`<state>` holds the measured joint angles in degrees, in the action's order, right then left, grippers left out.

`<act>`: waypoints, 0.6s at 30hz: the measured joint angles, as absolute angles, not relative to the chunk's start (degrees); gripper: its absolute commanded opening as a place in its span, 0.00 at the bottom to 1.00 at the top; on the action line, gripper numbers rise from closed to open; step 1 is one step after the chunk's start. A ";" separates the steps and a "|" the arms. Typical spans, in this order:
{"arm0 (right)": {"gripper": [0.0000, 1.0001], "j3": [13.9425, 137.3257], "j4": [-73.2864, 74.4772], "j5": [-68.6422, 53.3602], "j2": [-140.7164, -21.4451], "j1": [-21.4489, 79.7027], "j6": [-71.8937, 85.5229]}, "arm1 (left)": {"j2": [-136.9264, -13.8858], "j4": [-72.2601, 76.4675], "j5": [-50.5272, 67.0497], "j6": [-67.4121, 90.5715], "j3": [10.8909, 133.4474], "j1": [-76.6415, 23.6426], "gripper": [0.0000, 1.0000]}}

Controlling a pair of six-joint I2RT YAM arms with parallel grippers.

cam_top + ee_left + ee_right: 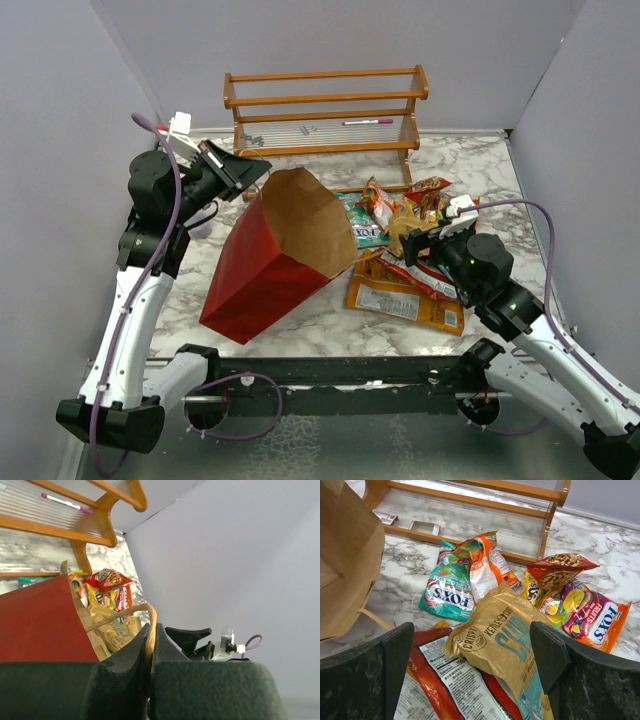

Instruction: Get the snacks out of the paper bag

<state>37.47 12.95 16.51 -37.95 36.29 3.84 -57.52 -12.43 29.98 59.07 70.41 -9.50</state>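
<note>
The dark red paper bag [262, 265] is held up tilted over the marble table, its brown mouth facing right. My left gripper [252, 176] is shut on the bag's twine handle [122, 612] at the upper rim. The snacks [405, 235] lie in a heap right of the bag's mouth: a teal packet [444, 589], an orange one [482, 567], a tan chips packet [506, 639], a red one [445, 680] and colourful fruit candy packets [587, 612]. My right gripper [472, 632] hovers open just above the tan chips packet, with nothing between its fingers.
A wooden rack [325, 110] stands at the back with a pink pen [368, 122] on its shelf. Grey walls close in the left, right and back. A flat orange packet [395, 300] lies nearest the front edge.
</note>
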 measured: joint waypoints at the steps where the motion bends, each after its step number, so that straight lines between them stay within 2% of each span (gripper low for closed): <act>1: 0.99 37.50 13.06 16.62 -37.80 36.29 3.90 | -57.67 -11.94 30.15 59.07 70.70 -9.50 0.00; 4: 0.99 37.54 13.32 16.67 -37.71 36.29 4.14 | -56.03 -12.16 30.00 57.98 69.49 -9.50 0.00; 7: 0.99 37.52 13.37 16.67 -37.71 36.29 4.25 | -50.22 -14.79 28.05 55.61 63.07 -9.47 0.00; 13: 0.99 37.54 13.19 15.07 -38.06 36.29 5.17 | -36.38 -29.65 21.04 49.04 49.95 -9.50 0.00; 18: 0.99 39.09 12.40 6.11 -42.28 36.25 6.68 | -28.10 -41.47 13.30 44.05 47.77 -9.47 0.00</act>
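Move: The left hand, shut on a handle, has the paper bag slung below it, its middle about 8 cm back, 2 cm right and 20 cm down; the bare table patch it goes to is some 12 cm back, 6 cm left, 38 cm below. From that hand the teal snack pack lies roughly 13 cm ahead, 20 cm right, on the table. From the right hand the paper bag is about 29 cm left, 5 cm back, roughly level. Down and back in one quick swing, the left hand drops about 17 cm, coming some 10 cm back and 7 cm left towards the bare table patch, its fingers still shut on the bag's handle, its wrist tipping down, rolling left side up and turning counter-clockwise. Near the end the wide-open right hand shifts nearly 4 cm left, turning slightly counter-clockwise. ##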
